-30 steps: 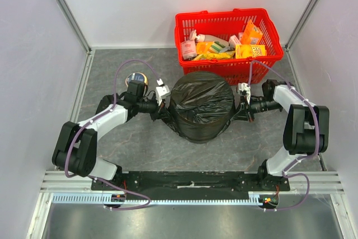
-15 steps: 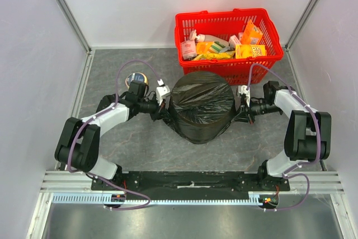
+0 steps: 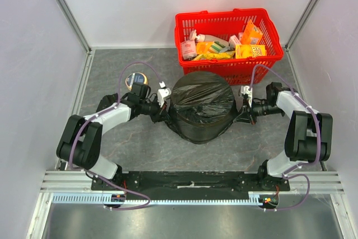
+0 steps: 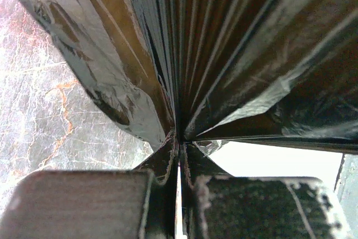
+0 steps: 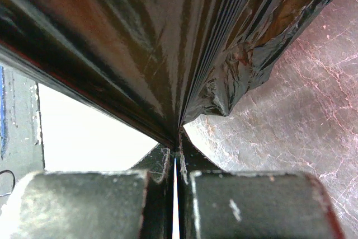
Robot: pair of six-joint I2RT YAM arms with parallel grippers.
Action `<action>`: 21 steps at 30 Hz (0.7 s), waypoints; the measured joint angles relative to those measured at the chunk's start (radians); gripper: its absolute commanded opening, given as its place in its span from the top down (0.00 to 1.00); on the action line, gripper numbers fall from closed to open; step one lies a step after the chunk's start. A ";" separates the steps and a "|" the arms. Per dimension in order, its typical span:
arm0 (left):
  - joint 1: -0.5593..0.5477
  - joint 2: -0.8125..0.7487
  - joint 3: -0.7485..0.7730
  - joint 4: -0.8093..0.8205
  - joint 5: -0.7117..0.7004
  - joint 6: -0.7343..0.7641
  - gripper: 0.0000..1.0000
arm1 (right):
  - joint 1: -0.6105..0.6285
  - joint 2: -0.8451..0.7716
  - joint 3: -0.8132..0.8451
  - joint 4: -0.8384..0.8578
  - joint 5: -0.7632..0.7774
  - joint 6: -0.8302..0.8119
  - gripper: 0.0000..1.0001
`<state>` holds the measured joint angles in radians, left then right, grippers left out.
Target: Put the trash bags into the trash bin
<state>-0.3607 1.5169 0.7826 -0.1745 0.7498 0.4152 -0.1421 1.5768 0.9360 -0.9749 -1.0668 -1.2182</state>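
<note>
A black trash bag (image 3: 201, 107) is stretched over a round upright shape in the middle of the table; the trash bin itself is hidden under it. My left gripper (image 3: 166, 114) is shut on the bag's edge at its left side. In the left wrist view the jaws (image 4: 179, 138) pinch a pleated fold of the black film (image 4: 224, 54). My right gripper (image 3: 242, 117) is shut on the bag's edge at the right side. The right wrist view shows its jaws (image 5: 178, 138) clamped on taut film (image 5: 140, 43).
A red plastic basket (image 3: 221, 14) full of packaged groceries stands just behind the bag. A small round tin (image 3: 136, 78) lies beside the left arm. White walls close in the table on the left, back and right.
Both arms have shifted slightly, the left wrist a little to the right and the right elbow outward. The grips on the bag's edges are unchanged.
</note>
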 measured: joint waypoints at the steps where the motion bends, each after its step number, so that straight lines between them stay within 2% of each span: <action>1: -0.002 0.005 0.003 0.000 0.000 0.000 0.98 | 0.000 -0.003 -0.005 0.005 0.000 0.000 1.00; 8: -0.002 0.014 0.017 -0.019 0.000 0.000 0.98 | -0.003 -0.021 -0.029 0.032 0.014 0.000 1.00; 9: -0.002 0.014 0.019 -0.026 0.000 0.000 0.94 | -0.003 -0.022 -0.030 0.033 0.014 0.000 0.99; 10: -0.002 0.014 0.022 -0.031 0.001 0.001 0.85 | -0.004 -0.024 -0.032 0.035 0.016 0.000 0.90; 12: -0.002 0.011 0.024 -0.044 0.000 0.002 0.56 | -0.005 -0.029 -0.032 0.035 0.028 0.006 0.81; 13: -0.001 0.006 0.023 -0.068 -0.013 0.008 0.42 | -0.005 -0.032 -0.032 0.033 0.060 0.009 0.72; 15: 0.005 -0.005 0.012 -0.114 -0.031 0.014 0.22 | -0.019 -0.032 -0.032 0.023 0.116 0.014 0.62; 17: 0.013 -0.033 -0.001 -0.148 -0.045 0.019 0.14 | -0.025 -0.040 -0.032 0.014 0.148 0.024 0.56; 21: 0.033 -0.181 -0.009 -0.209 -0.067 0.021 0.12 | -0.026 -0.089 -0.023 -0.008 0.188 0.046 0.45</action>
<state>-0.3279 1.3361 0.7734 -0.3840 0.6830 0.4366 -0.1684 1.4876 0.9127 -0.9829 -0.8783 -1.1721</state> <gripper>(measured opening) 0.874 0.479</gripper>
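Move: The trash bin, already covered by the black trash bag, stands between my hands: its middle is about 12 cm right of my left hand and 3 cm ahead, and about 12 cm left of my right hand and 3 cm ahead, a few cm higher than both. From my left hand the tape roll lies some 14 cm ahead and 11 cm left, the folded bags 5 cm ahead and 21 cm left. The red basket sits about 25 cm ahead of my right hand and 2 cm left. I briefly keep the bag's edge pinched taut on both sides of the bin, then let go with both hands and back out sideways. My left hand opens almost fully, going about 3 cm left and 2 cm back, dipping a little before it rises. My right hand opens about halfway, sliding some 3 cm right and slightly down, its fingertips tipping down about 10 degrees. ##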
